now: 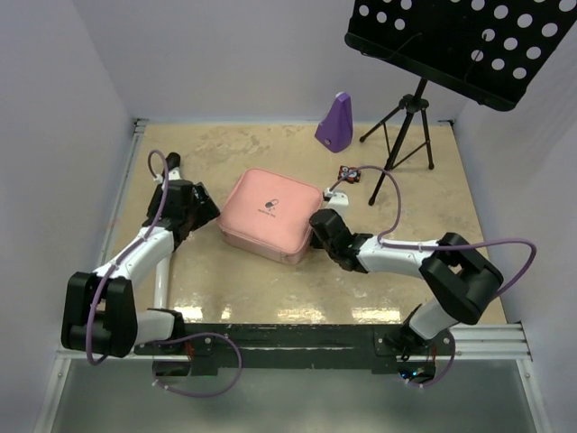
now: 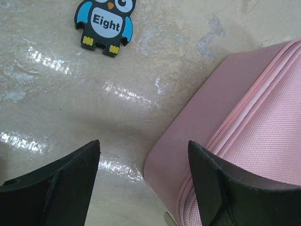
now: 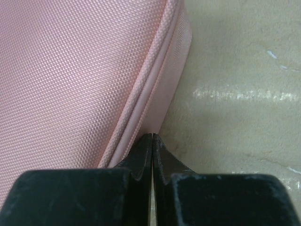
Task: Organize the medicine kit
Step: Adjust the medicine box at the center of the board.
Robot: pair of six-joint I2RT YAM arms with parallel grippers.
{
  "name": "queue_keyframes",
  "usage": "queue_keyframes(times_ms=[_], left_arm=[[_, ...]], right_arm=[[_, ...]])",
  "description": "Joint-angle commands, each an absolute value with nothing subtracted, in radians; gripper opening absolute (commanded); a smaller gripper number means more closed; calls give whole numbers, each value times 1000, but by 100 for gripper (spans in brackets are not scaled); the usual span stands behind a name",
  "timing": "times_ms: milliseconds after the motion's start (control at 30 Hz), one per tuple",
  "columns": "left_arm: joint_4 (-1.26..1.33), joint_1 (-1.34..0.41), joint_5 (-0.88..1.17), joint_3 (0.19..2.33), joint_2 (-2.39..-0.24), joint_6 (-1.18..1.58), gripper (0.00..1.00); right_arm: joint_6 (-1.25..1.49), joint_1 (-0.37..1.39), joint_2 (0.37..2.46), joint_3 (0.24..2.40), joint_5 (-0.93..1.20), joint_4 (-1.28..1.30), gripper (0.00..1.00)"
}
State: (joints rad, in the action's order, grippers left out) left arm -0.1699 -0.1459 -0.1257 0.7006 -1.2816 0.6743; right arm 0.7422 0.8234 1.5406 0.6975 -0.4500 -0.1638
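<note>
The medicine kit (image 1: pixel 270 215) is a pink zip case lying closed in the middle of the table, pill logo up. My left gripper (image 1: pixel 209 212) is at its left corner and open. In the left wrist view the left gripper (image 2: pixel 144 143) straddles that corner of the kit (image 2: pixel 263 117), one finger over the table and one over the case. A small metal tab (image 2: pixel 170 219) shows by the zip. My right gripper (image 1: pixel 317 225) is at the kit's right edge. In the right wrist view the right gripper (image 3: pixel 152 135) is shut, its tips against the kit's (image 3: pixel 70 70) side below the zip seam. I cannot tell whether anything thin is pinched.
A purple metronome-shaped object (image 1: pixel 334 122) stands at the back. A black music stand (image 1: pixel 469 41) on a tripod (image 1: pixel 406 126) is at the back right. A small red and black item (image 1: pixel 349 173) lies behind the kit. An owl tag reading "Eight" (image 2: pixel 106 23) lies left of the kit.
</note>
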Motion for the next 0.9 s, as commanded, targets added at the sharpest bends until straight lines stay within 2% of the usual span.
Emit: queue_keyframes(times_ms=[0,333,467,567,600,733,800,867], left_arm=[[-110,-140,-61,655,-1250,706,79],[-106,-140,-5,611,-1198,718,77],[-182,-138,-87,638,-1152,704,77],[-261,-127,-165,692,-1112,683,78],[-270,-124,-176,702,-1089,677,78],[-272,-120,-169,745,-1017,675,79],[-230,-121,-100,758,-999,678,79],[-172,-121,21,761,-996,693,77]], right_arm=[[667,822,1565,779,-420,-259,0],[609,819,1683,888,-377,-313,0],[603,813,1680,896,-403,-299,0],[604,807,1590,839,-446,-279,0],[601,807,1548,816,-449,-279,3],[589,810,1390,701,-445,-282,28],[583,822,1315,645,-427,-305,43],[565,859,1247,595,-423,-336,52]])
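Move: The closed medicine box reaches in between the hands. Its middle lies about 14 cm to the left hand's right, roughly 1 cm nearer the base and slightly lower; the blue owl sits some 6 cm left of that hand and 5 cm ahead. From the right hand, the box's middle is about 12 cm left, 7 cm ahead and roughly level, the red owl some 17 cm ahead and 10 cm right, and the stand's foot about 15 cm right and 10 cm ahead. Keep the right gripper shut against the box's right side near its near corner and push forward about 3.5 cm and a little left, then lift away some 8 cm while drawing back, opening the fingers to about half. Keep the left hand open at the box's left near corner, easing it back and left a couple of centimetres, then raise it clear by about 7 cm. ##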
